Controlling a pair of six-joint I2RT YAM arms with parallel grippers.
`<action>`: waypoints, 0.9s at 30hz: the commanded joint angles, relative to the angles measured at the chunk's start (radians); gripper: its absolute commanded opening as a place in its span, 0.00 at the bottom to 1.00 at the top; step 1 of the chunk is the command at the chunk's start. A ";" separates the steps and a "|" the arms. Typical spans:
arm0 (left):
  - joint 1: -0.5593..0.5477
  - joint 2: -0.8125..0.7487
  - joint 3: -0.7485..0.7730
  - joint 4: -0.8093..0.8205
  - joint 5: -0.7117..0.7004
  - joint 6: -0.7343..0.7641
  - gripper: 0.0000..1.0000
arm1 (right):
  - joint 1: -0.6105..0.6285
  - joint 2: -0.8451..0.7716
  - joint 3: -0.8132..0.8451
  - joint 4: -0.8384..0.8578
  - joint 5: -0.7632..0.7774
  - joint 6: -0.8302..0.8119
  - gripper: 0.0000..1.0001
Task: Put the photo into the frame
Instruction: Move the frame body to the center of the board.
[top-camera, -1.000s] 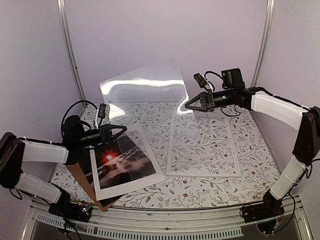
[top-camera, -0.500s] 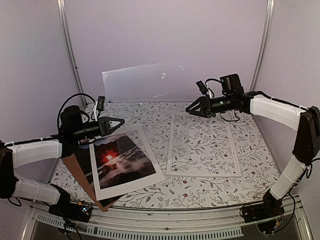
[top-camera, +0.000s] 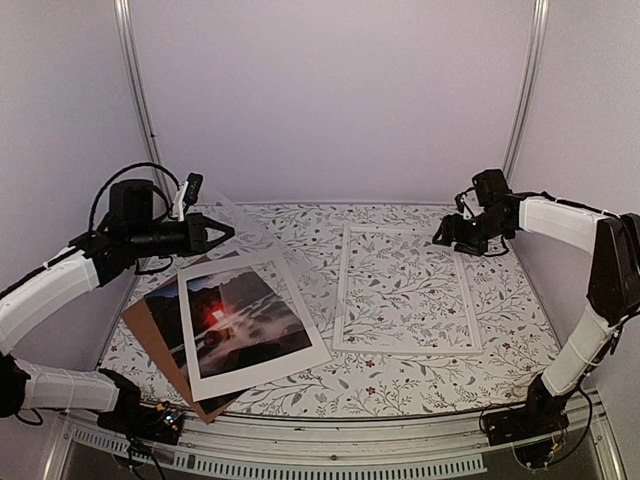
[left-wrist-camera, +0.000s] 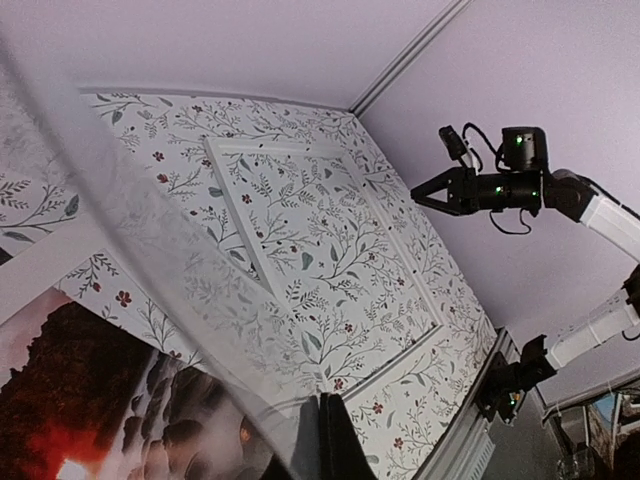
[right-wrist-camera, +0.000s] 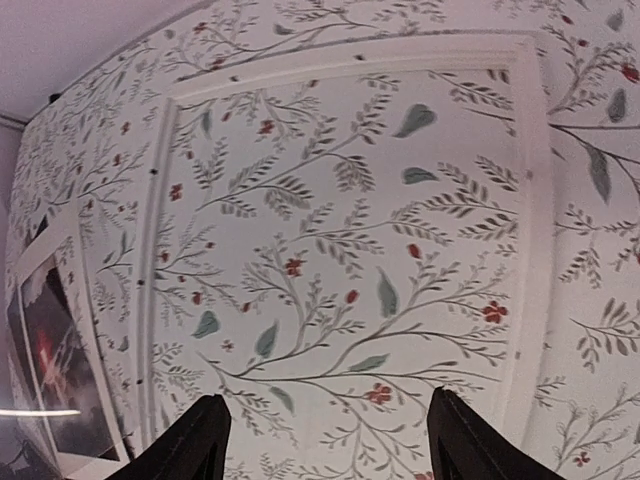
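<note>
The photo (top-camera: 245, 320), a dark landscape with a red glow, lies at the front left under a white mat (top-camera: 300, 352); it also shows in the left wrist view (left-wrist-camera: 80, 400) and the right wrist view (right-wrist-camera: 55, 370). The white frame (top-camera: 341, 290) lies flat at centre right, with the patterned table showing through it, and its edge shows to both wrist cameras (left-wrist-camera: 395, 245) (right-wrist-camera: 530, 200). My left gripper (top-camera: 228, 232) (left-wrist-camera: 325, 400) is shut on the corner of a clear sheet (top-camera: 290, 260) (left-wrist-camera: 150, 220) that slants down over the table. My right gripper (top-camera: 438, 238) (right-wrist-camera: 328, 400) hangs open over the frame's far right corner, holding nothing.
A brown backing board (top-camera: 150, 330) sticks out from under the photo at the left. The table's near edge has a metal rail (top-camera: 330, 440). Purple walls close in the back and both sides.
My right gripper opened, let go of the clear sheet and drew back to the right. The sheet, held up by both grippers before, now tilts down from my left gripper alone.
</note>
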 joint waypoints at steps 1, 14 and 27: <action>0.003 -0.032 0.100 -0.218 -0.012 0.053 0.00 | -0.092 0.025 -0.077 -0.055 0.212 -0.026 0.71; -0.004 -0.078 0.249 -0.358 -0.009 0.033 0.00 | -0.154 0.221 -0.045 -0.015 0.197 -0.095 0.57; -0.066 -0.085 0.309 -0.297 0.021 -0.108 0.00 | -0.119 0.204 -0.130 0.031 0.209 -0.126 0.17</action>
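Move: The right hand, open and empty, has the gripping spot on the frame's right rail about 10 cm to its right, 1 cm back and 13 cm below. The frame body's middle is about 7 cm to that hand's left and 3 cm back; the matted photo lies some 50 cm left and 15 cm back. From the raised left hand, still holding the clear sheet, that rail spot is roughly 62 cm right, 11 cm ahead and 24 cm lower. The right fingers end up straddling the frame's right rail near mid-length and close on it to pinch it: the hand sweeps rightward and down together, then straight down, about 13 cm lower in all, its fingers tipping some 20 degrees steeper. Meanwhile the left hand keeps its grip on the clear sheet and lifts it about 8 cm, drawing back slightly. ##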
